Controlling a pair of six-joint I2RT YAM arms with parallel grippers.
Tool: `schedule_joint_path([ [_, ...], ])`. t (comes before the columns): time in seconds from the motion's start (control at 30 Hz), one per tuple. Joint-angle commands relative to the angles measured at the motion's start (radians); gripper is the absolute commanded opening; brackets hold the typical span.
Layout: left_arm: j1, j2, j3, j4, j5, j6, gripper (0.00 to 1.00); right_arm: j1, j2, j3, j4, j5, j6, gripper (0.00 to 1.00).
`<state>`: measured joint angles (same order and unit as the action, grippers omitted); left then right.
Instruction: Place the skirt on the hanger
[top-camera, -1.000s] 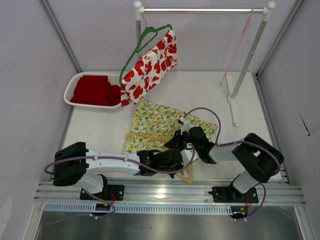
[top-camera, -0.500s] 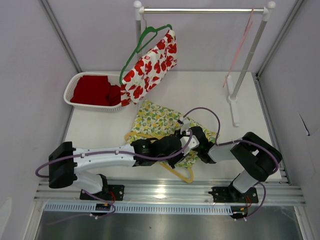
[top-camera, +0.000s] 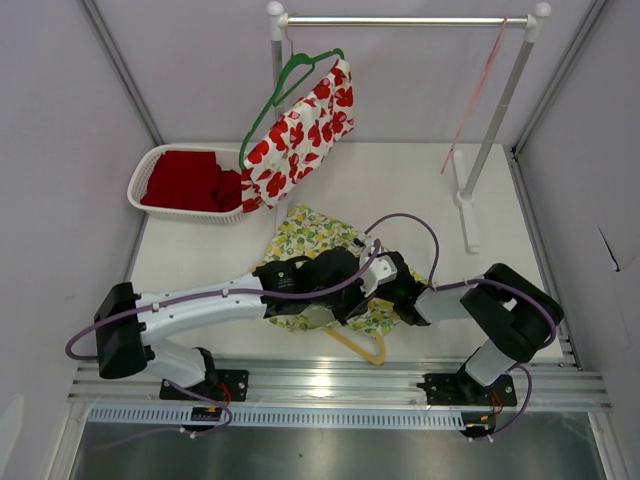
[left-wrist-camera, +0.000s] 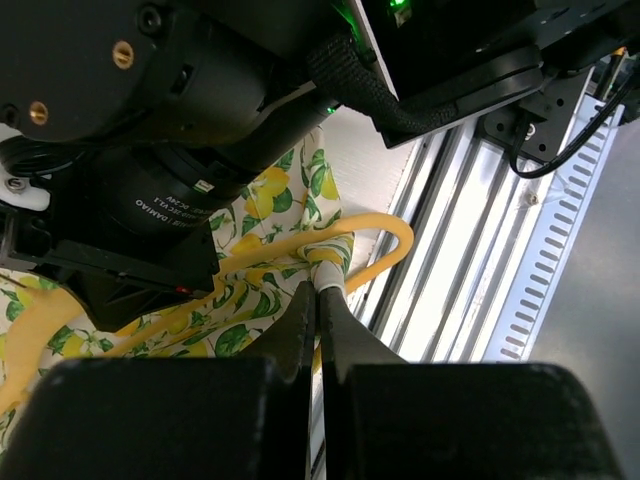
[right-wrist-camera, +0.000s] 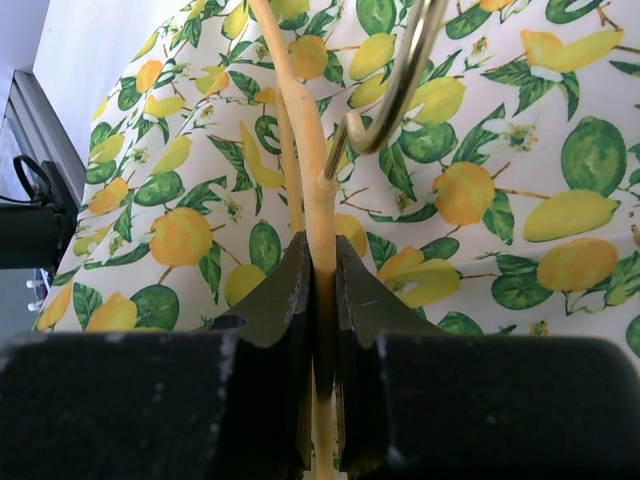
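The skirt (top-camera: 310, 232), white cloth printed with lemons and green leaves, lies bunched at the table's middle. A yellow plastic hanger (top-camera: 366, 350) lies partly under it, one end poking out toward the near edge. My left gripper (left-wrist-camera: 320, 290) is shut on a white hem of the skirt (left-wrist-camera: 250, 300), just beside the hanger's curved end (left-wrist-camera: 396, 236). In the top view the left gripper (top-camera: 340, 303) sits over the cloth, close against the right wrist. My right gripper (right-wrist-camera: 320, 252) is shut on the hanger's yellow stem (right-wrist-camera: 312, 190), below its metal hook (right-wrist-camera: 402, 80), with the skirt (right-wrist-camera: 500, 200) spread behind.
A white basket (top-camera: 148, 172) with red cloth (top-camera: 186, 180) stands far left. A red-flowered garment (top-camera: 300, 125) on a green hanger (top-camera: 290, 75) hangs from the rack rail (top-camera: 400, 20), along with a thin pink hanger (top-camera: 480, 85). An aluminium rail (top-camera: 340, 385) runs along the near edge.
My left arm has swung away from the near edge and up, carrying the skirt's near hem with it, so the cloth has bunched up. The right arm has barely moved.
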<state>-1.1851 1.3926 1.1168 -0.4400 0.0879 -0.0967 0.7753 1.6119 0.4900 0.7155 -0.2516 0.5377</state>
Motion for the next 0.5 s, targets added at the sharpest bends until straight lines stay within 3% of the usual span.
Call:
schedule_joint_path([
  [0.0, 0.004, -0.032, 0.032, 0.017, 0.117, 0.009, 0.00, 0.004, 0.034, 0.001, -0.149, 0.080, -0.074, 0.00],
  [0.13, -0.036, -0.049, -0.113, 0.105, 0.180, -0.038, 0.00, 0.001, 0.023, 0.008, -0.157, 0.072, -0.071, 0.00],
  [0.27, -0.097, -0.055, -0.216, 0.170, 0.176, -0.101, 0.07, -0.005, -0.013, 0.013, -0.182, 0.069, -0.068, 0.00],
  [0.4, -0.133, -0.067, -0.273, 0.213, 0.144, -0.130, 0.28, -0.016, -0.059, 0.025, -0.225, 0.077, -0.076, 0.00],
  [0.43, -0.133, -0.075, -0.281, 0.219, 0.136, -0.139, 0.42, -0.018, -0.067, 0.027, -0.229, 0.080, -0.079, 0.00],
  [0.47, -0.133, -0.084, -0.284, 0.225, 0.100, -0.141, 0.45, -0.019, -0.070, 0.030, -0.238, 0.083, -0.085, 0.00],
])
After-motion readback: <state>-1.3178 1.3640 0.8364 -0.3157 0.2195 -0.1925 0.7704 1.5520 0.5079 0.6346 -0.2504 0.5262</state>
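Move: The left hand still pinches a gathered corner of the lemon skirt. From it, the yellow hanger's near arm end lies about 7 cm back, 7 cm to the right and 13 below, and the hanger's neck, in the right gripper, about 11 cm ahead, level sideways and 11 below. The spread skirt's middle is some 14 cm ahead, 5 left and 14 below. From the right hand, that arm end is roughly 17 cm back, 7 right and 3 below. From above the hanger, the left hand brings the pinched skirt corner back towards the table's front edge and down, gathering speed to cover about 8.5 cm back and 8 down with a small drift left and a turn of some 15 degrees, and from about halfway its fingers open to nearly half their range, letting go of the cloth. The right hand keeps its pinch on the hanger's neck, almost in place, and only near the end lifts it by about a centimetre. ##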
